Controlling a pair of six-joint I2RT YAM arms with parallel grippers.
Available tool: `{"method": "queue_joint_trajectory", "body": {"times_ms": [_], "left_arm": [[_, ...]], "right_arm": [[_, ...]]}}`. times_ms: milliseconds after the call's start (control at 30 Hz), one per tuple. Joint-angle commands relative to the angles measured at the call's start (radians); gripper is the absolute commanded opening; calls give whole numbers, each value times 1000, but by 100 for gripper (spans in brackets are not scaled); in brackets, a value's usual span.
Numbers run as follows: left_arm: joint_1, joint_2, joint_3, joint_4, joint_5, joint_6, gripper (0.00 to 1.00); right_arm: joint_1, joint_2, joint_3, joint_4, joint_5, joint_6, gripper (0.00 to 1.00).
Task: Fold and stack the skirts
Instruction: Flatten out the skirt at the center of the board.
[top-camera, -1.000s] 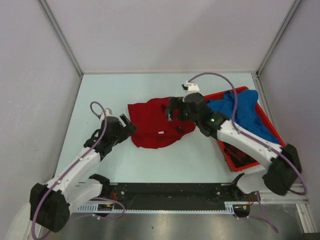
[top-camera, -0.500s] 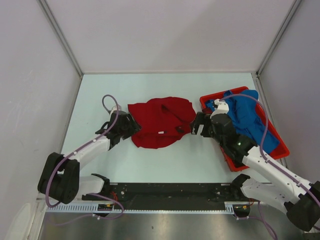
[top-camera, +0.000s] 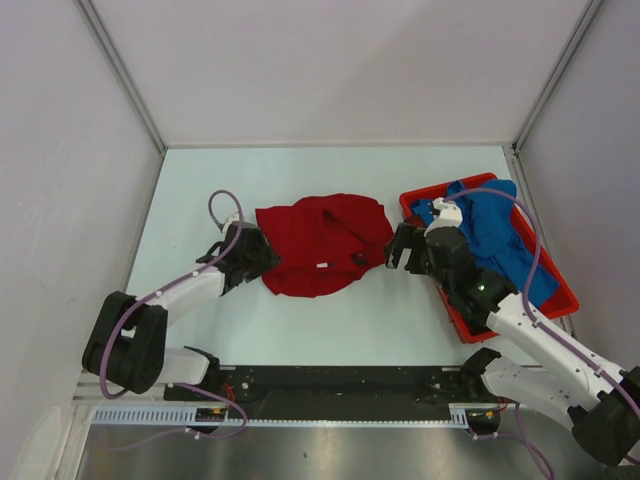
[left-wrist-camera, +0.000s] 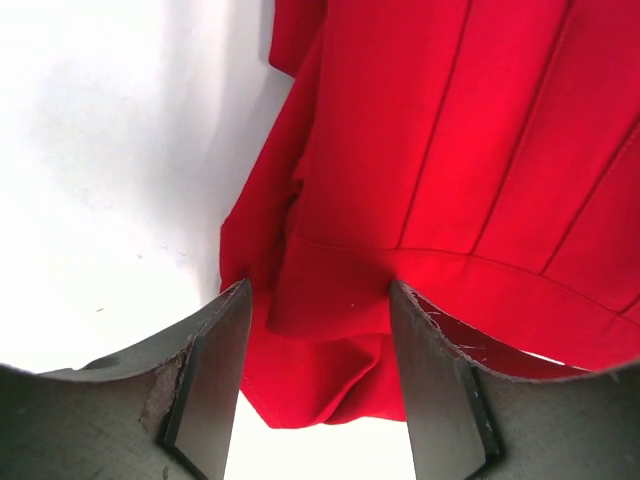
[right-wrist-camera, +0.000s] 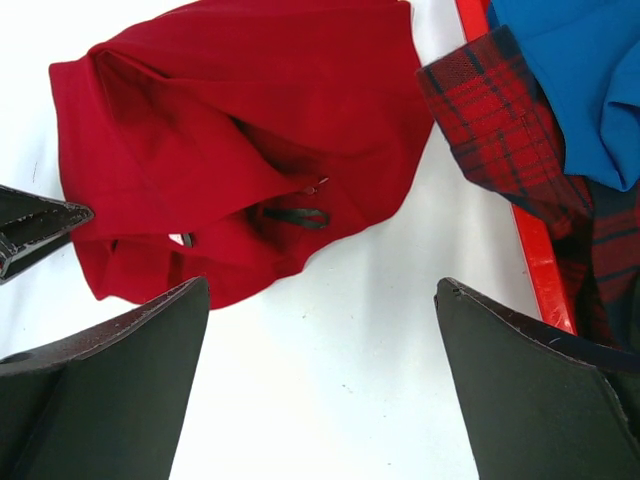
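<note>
The red pleated skirt (top-camera: 325, 245) lies crumpled flat in the middle of the table. My left gripper (top-camera: 262, 255) is low at its left edge, and in the left wrist view its jaws (left-wrist-camera: 318, 295) stand apart with a bunched corner of the red skirt (left-wrist-camera: 450, 150) between them. My right gripper (top-camera: 398, 250) hovers open just right of the red skirt (right-wrist-camera: 250, 130), over bare table (right-wrist-camera: 322, 290). The blue skirt (top-camera: 490, 235) is heaped in the red tray (top-camera: 560, 290). The plaid skirt (right-wrist-camera: 500, 110) lies under the blue skirt (right-wrist-camera: 580, 70) and hangs over the tray's rim (right-wrist-camera: 535, 260).
The tray stands at the right edge of the table, close to the right arm. Grey walls enclose the table on the left, back and right. A black rail runs along the near edge between the arm bases.
The left gripper moved right onto the skirt's left edge and its jaws narrowed around the cloth. The right arm drew back from over the red skirt to its right side.
</note>
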Motion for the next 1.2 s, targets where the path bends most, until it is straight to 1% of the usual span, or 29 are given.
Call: {"method": "queue_joint_trajectory", "body": {"times_ms": [0,67,100,167,267,300,333,433,567,767,833,933,1000,1067,1167], "left_arm": [[4,19,43,-6,-21,16,61],[4,44,56,-9,-7,21,58],[4,51,59,-6,-1,22,51],[4,59,62,8,11,24,45],[4,53,62,14,31,19,21],[4,45,60,10,34,19,3],[4,35,62,0,42,16,0],[2,-34,79,-43,75,12,0],[-4,-206,112,-96,76,19,0],[-16,-433,155,-102,73,19,0],[-38,-510,171,-84,66,16,0],[-64,-570,221,-70,28,22,0],[-70,-574,261,-93,-3,25,0],[-70,-565,319,-110,-12,31,0],[-73,-542,376,-132,-10,41,0]], "right_arm": [[-7,-11,-1,13,6,1,100],[-5,-12,-4,10,7,4,100],[-7,-15,-4,13,6,5,100],[-5,-17,-10,16,6,7,100],[-7,-17,-12,10,7,7,100],[-7,-18,-10,8,7,7,100],[-7,-18,-12,5,7,4,100],[-5,-12,-13,4,-4,-28,100],[16,6,-19,24,-45,-84,100],[117,72,-38,140,-56,-154,100],[154,98,-51,220,-51,-147,100],[193,156,-61,352,-53,-125,100],[229,205,-67,419,-45,-105,100],[262,236,-68,456,-83,-107,100],[303,265,-68,493,-76,-91,100]]}}
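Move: The red skirt lies rumpled on the board. Its near-left layer is already between the left hand's parted fingertips, about 1 cm below the hand point; the skirt's middle is some 6 cm farther out and 11 cm to the right. From the open right hand, that middle is about 8 cm ahead, 13 cm left and 16 cm below. The red bin stands roughly 21 cm to the right hand's right and 5 cm ahead, with blue skirts about 6 cm farther out in it. The left hand sinks about 1 cm and shuts its fingers on the near-left layer of the red skirt, then, keeping that pinch, pulls it almost straight up by some 27 cm, swiftly, while the wrist tips the fingers up from steeply down to nearly level. About halfway through, the right hand sets off too, sweeping some 11 cm left and sinking about 4 cm towards the skirt, turning about 20 degrees counter-clockwise with its fingers wide open and still holding nothing. ##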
